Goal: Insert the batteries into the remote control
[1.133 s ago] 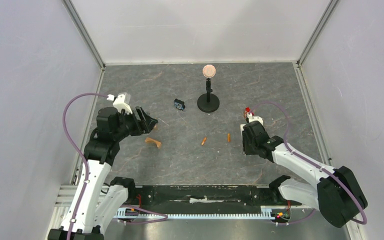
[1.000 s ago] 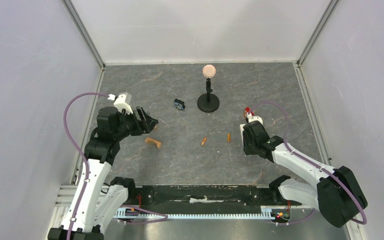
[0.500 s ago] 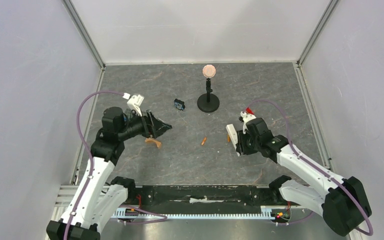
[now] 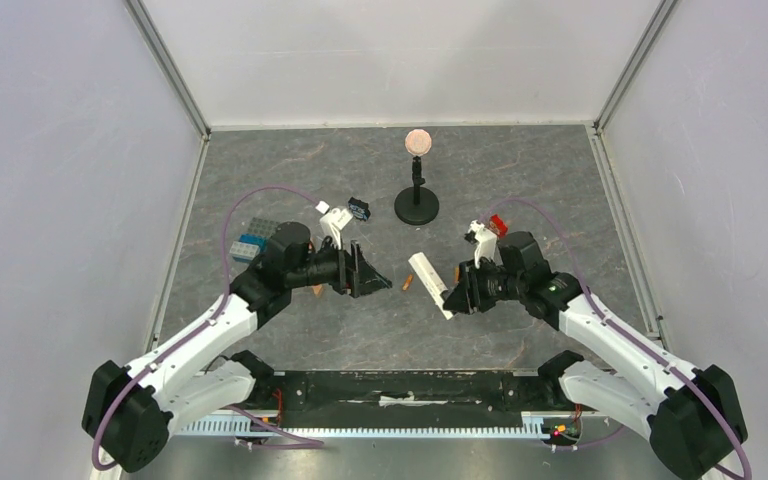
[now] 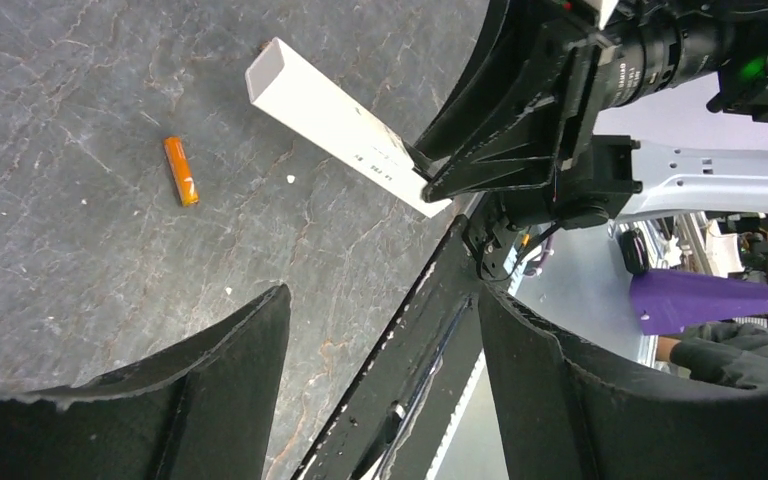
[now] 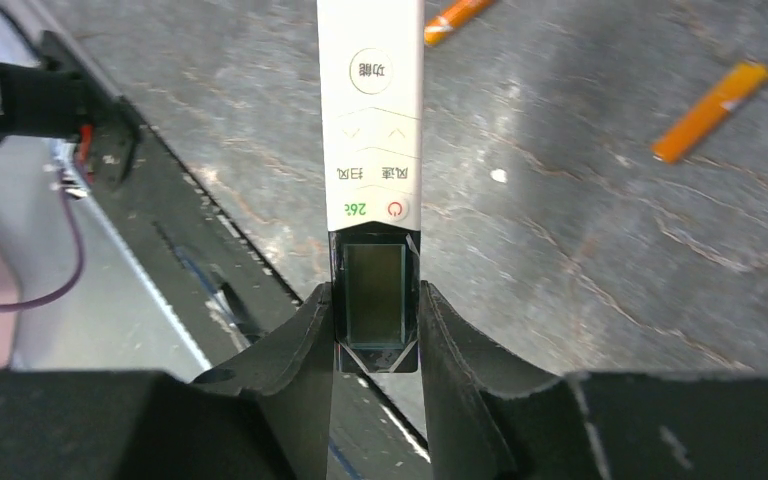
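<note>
My right gripper (image 4: 455, 298) is shut on the black-panel end of the white remote control (image 4: 426, 274) and holds it off the floor, with the free end pointing left and away. In the right wrist view the remote (image 6: 371, 130) shows its button face, pinched between the jaws (image 6: 375, 305). Two orange batteries lie on the floor, one (image 4: 407, 283) left of the remote and one (image 4: 457, 272) right of it. They also show in the right wrist view (image 6: 712, 110) (image 6: 460, 18). My left gripper (image 4: 372, 272) is open and empty, just left of the nearer battery (image 5: 181, 185), and faces the remote (image 5: 340, 125).
A black stand with a round pink top (image 4: 416, 205) is at the back centre. A small blue-black item (image 4: 359, 209) lies left of it. Grey and blue bricks (image 4: 250, 240) lie at the left. A tan arch piece (image 4: 312, 290) is mostly hidden under my left arm.
My left arm has swung right toward the centre, uncovering the bricks. My right gripper has lifted the remote and carried it left, turning it to point outward.
</note>
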{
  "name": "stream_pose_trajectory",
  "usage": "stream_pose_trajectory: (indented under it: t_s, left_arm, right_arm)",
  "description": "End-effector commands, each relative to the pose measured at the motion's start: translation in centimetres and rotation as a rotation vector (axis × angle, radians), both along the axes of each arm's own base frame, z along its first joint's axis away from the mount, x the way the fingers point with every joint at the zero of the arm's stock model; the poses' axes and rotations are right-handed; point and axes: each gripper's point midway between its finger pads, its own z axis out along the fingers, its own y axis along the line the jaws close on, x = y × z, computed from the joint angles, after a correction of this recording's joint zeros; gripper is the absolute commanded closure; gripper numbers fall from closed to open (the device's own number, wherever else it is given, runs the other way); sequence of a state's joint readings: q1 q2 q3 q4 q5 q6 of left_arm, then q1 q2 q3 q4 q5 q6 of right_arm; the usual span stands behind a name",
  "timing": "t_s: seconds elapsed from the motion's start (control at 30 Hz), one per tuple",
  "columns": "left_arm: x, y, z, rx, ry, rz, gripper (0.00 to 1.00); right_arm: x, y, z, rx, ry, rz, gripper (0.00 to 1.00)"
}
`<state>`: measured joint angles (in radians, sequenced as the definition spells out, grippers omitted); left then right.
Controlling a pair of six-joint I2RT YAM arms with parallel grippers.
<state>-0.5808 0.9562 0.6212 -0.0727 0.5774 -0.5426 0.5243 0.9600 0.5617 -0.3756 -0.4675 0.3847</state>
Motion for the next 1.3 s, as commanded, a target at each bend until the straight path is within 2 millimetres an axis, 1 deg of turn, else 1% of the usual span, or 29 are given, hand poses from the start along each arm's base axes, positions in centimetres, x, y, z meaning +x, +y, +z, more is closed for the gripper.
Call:
stream_pose_trajectory:
  t_s: [0.0, 0.1, 0.2, 0.27, 0.4, 0.53, 0.63, 0.77, 0.97, 1.07, 1.27]
  left_arm:
    - [1.1, -0.8, 2.3, -0.112, -0.027, 0.073, 0.25]
    - [1.2, -0.9, 3.9, -0.205, -0.010, 0.114, 0.25]
    - [0.9, -1.2, 6.3, -0.332, 0.005, 0.125, 0.25]
    - [0.7, -1.2, 7.4, -0.399, 0.006, 0.129, 0.25]
    - [0.8, -1.2, 8.8, -0.473, 0.008, 0.145, 0.25]
    - [1.2, -1.8, 10.1, -0.565, 0.028, 0.130, 0.24]
    - [1.2, -2.7, 10.8, -0.603, 0.038, 0.084, 0.24]
    - [1.7, -3.6, 10.5, -0.599, 0.052, 0.074, 0.24]
    - [1.6, -3.6, 11.6, -0.660, 0.035, 0.061, 0.24]
    - [1.4, -3.9, 11.7, -0.677, 0.040, 0.041, 0.24]
    - [1.3, -4.1, 11.5, -0.700, 0.036, 0.023, 0.24]
  right_arm:
    - [-0.4, 2.9, 4.1, 0.197, -0.032, 0.088, 0.85]
    - [-0.9, 4.3, 6.9, 0.338, -0.035, 0.120, 0.86]
    - [-1.3, 5.2, 10.1, 0.470, -0.049, 0.141, 0.87]
    - [-1.6, 5.5, 11.8, 0.532, -0.048, 0.148, 0.87]
    - [-1.8, 5.8, 14.2, 0.601, -0.050, 0.157, 0.86]
    - [-2.4, 6.0, 15.6, 0.661, -0.044, 0.173, 0.85]
    - [-2.7, 6.1, 16.3, 0.692, -0.038, 0.180, 0.85]
    - [-3.0, 6.2, 17.1, 0.715, -0.046, 0.190, 0.85]
    - [-2.9, 6.2, 15.8, 0.694, -0.021, 0.177, 0.84]
    - [-2.9, 6.3, 15.4, 0.694, -0.004, 0.173, 0.84]
    - [-3.4, 6.3, 16.0, 0.736, 0.018, 0.191, 0.84]
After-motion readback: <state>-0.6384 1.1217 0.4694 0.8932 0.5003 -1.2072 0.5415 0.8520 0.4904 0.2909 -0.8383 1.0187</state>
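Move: The remote, held by its screen end in the right hand, has its middle about 13 cm to the right of the left hand, level fore and aft and 8 cm lower. From the right hand, the left gripper waits open some 15 cm left, 4 cm ahead and 9 cm up; the near battery lies about 11 cm left and 8 cm ahead, the other 10 cm ahead and 2 cm right, both 8 cm below. The remote, still pinched by its screen end, is carried up about 14 cm, some 6 cm left and slightly back, its free end tilting up as the right fingers swing almost level, the lift easing off late. The left hand, fingers wide open, rises about 10 cm and goes some 4 cm right towards that end, its fingertips tipping up roughly 35 degrees. ##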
